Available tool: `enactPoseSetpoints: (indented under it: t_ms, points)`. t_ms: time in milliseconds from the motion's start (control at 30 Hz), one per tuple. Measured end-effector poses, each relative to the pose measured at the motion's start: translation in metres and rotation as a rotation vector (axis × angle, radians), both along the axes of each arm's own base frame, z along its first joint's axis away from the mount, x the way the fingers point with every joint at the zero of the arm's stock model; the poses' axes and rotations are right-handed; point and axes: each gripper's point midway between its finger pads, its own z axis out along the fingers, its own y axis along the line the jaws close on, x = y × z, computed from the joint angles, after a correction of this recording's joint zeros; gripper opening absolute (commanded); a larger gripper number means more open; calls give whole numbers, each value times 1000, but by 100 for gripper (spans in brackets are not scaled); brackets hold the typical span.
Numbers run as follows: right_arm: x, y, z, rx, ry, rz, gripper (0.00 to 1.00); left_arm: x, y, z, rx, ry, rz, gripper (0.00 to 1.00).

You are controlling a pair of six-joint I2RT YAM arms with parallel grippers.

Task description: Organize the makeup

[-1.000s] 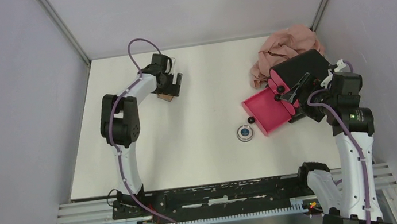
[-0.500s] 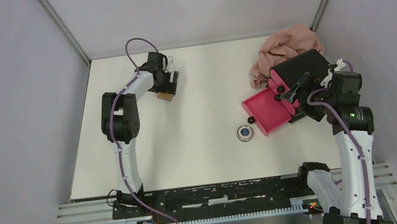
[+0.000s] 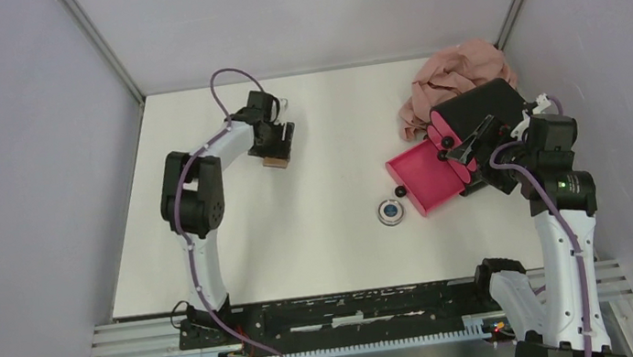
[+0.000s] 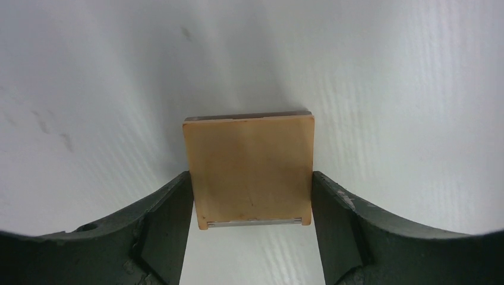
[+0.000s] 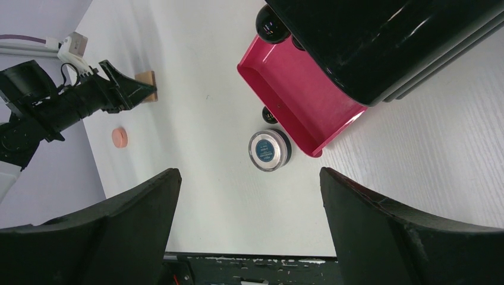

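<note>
A tan square pad [image 4: 249,172] lies flat on the white table [image 3: 315,123] at the back left. My left gripper [image 4: 251,185] is shut on it, each finger pressing one side edge. From above the pad [image 3: 274,161] pokes out just below that gripper [image 3: 277,145]. A round silver compact [image 3: 389,212] sits mid-table beside the open magenta drawer [image 3: 428,175]. My right gripper [image 5: 248,202] hangs open and empty above the black box and its drawer. A round salmon puff [image 5: 120,137] lies near the left arm, seen only in the right wrist view.
The black box [image 3: 481,106] stands at the back right with its magenta drawer [image 5: 297,98] pulled out toward the middle. A pinkish-beige cloth [image 3: 451,73] is bunched behind it. Grey walls close in the table on three sides.
The left gripper has shifted slightly right and nearer, and its jaws have narrowed onto the tan pad. The right arm, compact and drawer have not moved.
</note>
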Motion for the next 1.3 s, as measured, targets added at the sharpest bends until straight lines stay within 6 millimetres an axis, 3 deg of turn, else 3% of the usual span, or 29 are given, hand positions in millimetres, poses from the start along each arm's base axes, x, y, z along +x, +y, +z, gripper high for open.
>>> enactPoseSetpoints:
  t_ms: [200,467,567,733,867,1000,1300]
  points:
    - [0,0,1,-1,-4,-1,94,-49,-54,8,-37,31,-77,71]
    - [-1,0,2,-1,-11,-2,94,-93,-143,41,-117,-16,-236,71]
    - [-2,0,2,-3,-9,-6,94,-103,-178,60,-155,-48,-291,72]
    - [-4,-2,2,-12,-5,-16,94,-117,-243,111,-251,-146,-391,72]
    - [-7,-4,8,-25,-26,-27,94,-126,-288,141,-323,-199,-469,72]
    - [-9,-5,11,-33,-38,-34,94,-130,-314,139,-343,-209,-504,72]
    - [-9,-6,10,-37,-32,-40,94,-145,-339,76,-302,-111,-555,72]
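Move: The tan compact is already pinched in the left hand just above the table. The open pink drawer it is taken to lies roughly 36 cm to that hand's right and 13 cm back, about level in height. The round jar is some 27 cm right and 22 cm back, the black organizer about 51 cm right, 6 cm back and 7 cm higher, the pink puff 16 cm left and 5 cm back. From the right hand the drawer is about 10 cm ahead, 6 cm left and 21 cm below. The tan compact, kept pinched by its sides, is carried by the left hand some 34 cm to the right and about 15 cm back, over to the open pink drawer. The hand draws back first, climbs in an arc to about 14 cm, then sinks by half of that over the drawer, while the wrist turns clockwise roughly 30 degrees; the fingers stay closed on the compact. ##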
